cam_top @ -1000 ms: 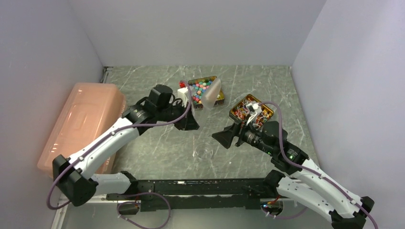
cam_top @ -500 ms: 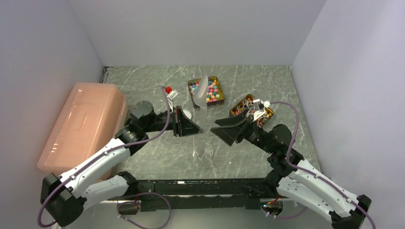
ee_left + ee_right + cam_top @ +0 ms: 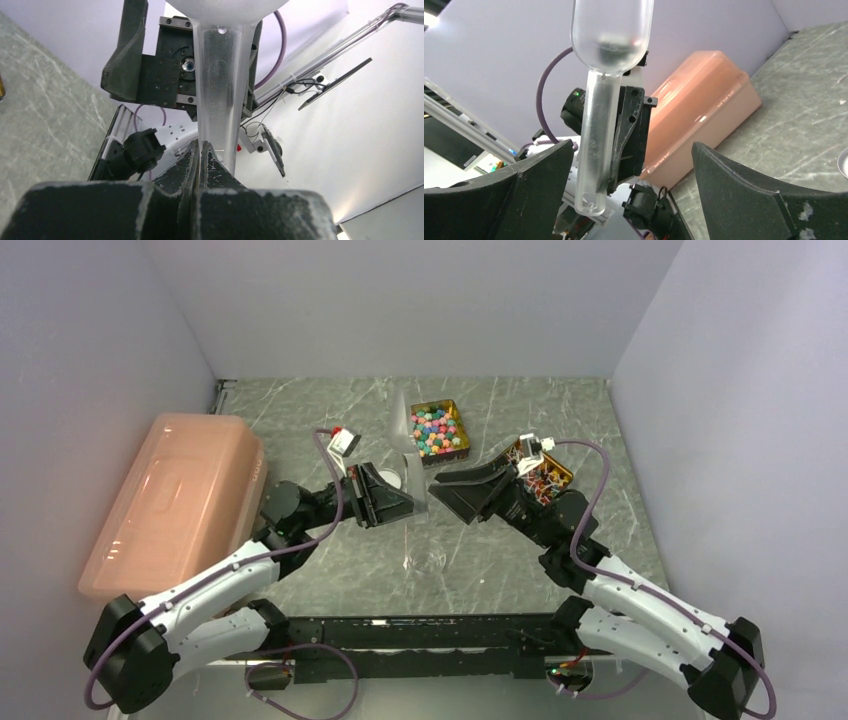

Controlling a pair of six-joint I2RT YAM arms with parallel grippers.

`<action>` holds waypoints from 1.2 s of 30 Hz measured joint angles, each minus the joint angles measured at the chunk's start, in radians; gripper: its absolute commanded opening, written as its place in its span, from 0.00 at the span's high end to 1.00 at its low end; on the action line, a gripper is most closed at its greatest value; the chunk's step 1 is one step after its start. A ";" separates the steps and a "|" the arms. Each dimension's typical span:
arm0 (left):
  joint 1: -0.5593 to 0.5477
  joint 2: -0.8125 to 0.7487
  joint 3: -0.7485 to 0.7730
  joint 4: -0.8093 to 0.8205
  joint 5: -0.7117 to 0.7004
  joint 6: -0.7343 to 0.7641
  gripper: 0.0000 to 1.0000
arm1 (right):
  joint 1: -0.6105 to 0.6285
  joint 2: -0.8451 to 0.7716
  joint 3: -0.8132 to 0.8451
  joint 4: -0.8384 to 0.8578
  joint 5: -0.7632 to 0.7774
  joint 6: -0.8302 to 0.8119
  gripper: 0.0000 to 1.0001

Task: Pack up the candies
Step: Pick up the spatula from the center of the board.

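Small multicoloured candies (image 3: 437, 430) fill an open gold tin (image 3: 462, 427) at the back of the table. Twist-wrapped candies (image 3: 545, 472) lie in a second tin, partly hidden by my right arm. My left gripper (image 3: 400, 502) (image 3: 201, 149) is shut on the handle of a translucent plastic scoop (image 3: 409, 443) (image 3: 220, 95), held upright off the table. My right gripper (image 3: 462, 490) (image 3: 633, 146) stands open facing it. In the right wrist view the scoop handle (image 3: 595, 145) sits between the fingers, close to the left one and touching neither. I see no candies in the scoop bowl.
A large pink lidded box (image 3: 170, 500) (image 3: 696, 115) lies along the left edge. A white round lid (image 3: 384, 480) rests by the left gripper, and a clear round jar (image 3: 427, 560) stands on the table nearer the bases. Walls close in on three sides.
My left gripper lifted the scoop higher and stood it upright. My right gripper swung left and up to face the scoop.
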 measured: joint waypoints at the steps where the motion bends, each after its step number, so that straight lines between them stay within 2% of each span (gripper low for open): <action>1: -0.005 0.000 -0.003 0.019 -0.010 -0.008 1.00 | 0.000 0.008 0.000 0.019 0.002 0.003 0.09; 7: -0.037 -0.001 -0.029 0.081 -0.080 -0.043 1.00 | 0.000 0.061 0.014 0.098 0.012 0.002 0.10; 21: -0.110 -0.020 -0.030 0.037 -0.235 -0.023 1.00 | 0.023 0.166 0.095 0.190 0.018 -0.001 0.16; 25: -0.111 -0.018 -0.030 0.037 -0.239 -0.018 1.00 | 0.024 0.184 0.113 0.191 0.017 -0.001 0.20; 31: -0.115 0.002 -0.030 0.042 -0.238 -0.016 1.00 | 0.024 0.196 0.149 0.191 -0.019 0.000 0.31; 36: -0.117 0.043 -0.029 0.107 -0.232 -0.025 1.00 | 0.023 0.217 0.166 0.182 -0.043 0.000 0.37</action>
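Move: Held up in the left fingers, the clear spatula has its middle, near the neck, about 6 cm left of the open right hand, 3 cm ahead and 6 cm above. It is some 4 cm ahead of the left hand and 6 cm above. On the table, roughly 30 cm below the right hand, lie the candy box 25 cm ahead and 1 cm left, and the white dish 14 cm ahead and 12 cm left. Rising about 5 cm and reaching some 3 cm left, the right hand comes up to the spatula handle just below the bowl, its fingers tilting slightly upward and closing from wide open to about two thirds, one to each side. The left hand keeps its pinch on the handle, easing 1.5 cm to the right with a small turn. Whether the right pads touch the handle can't be seen. ##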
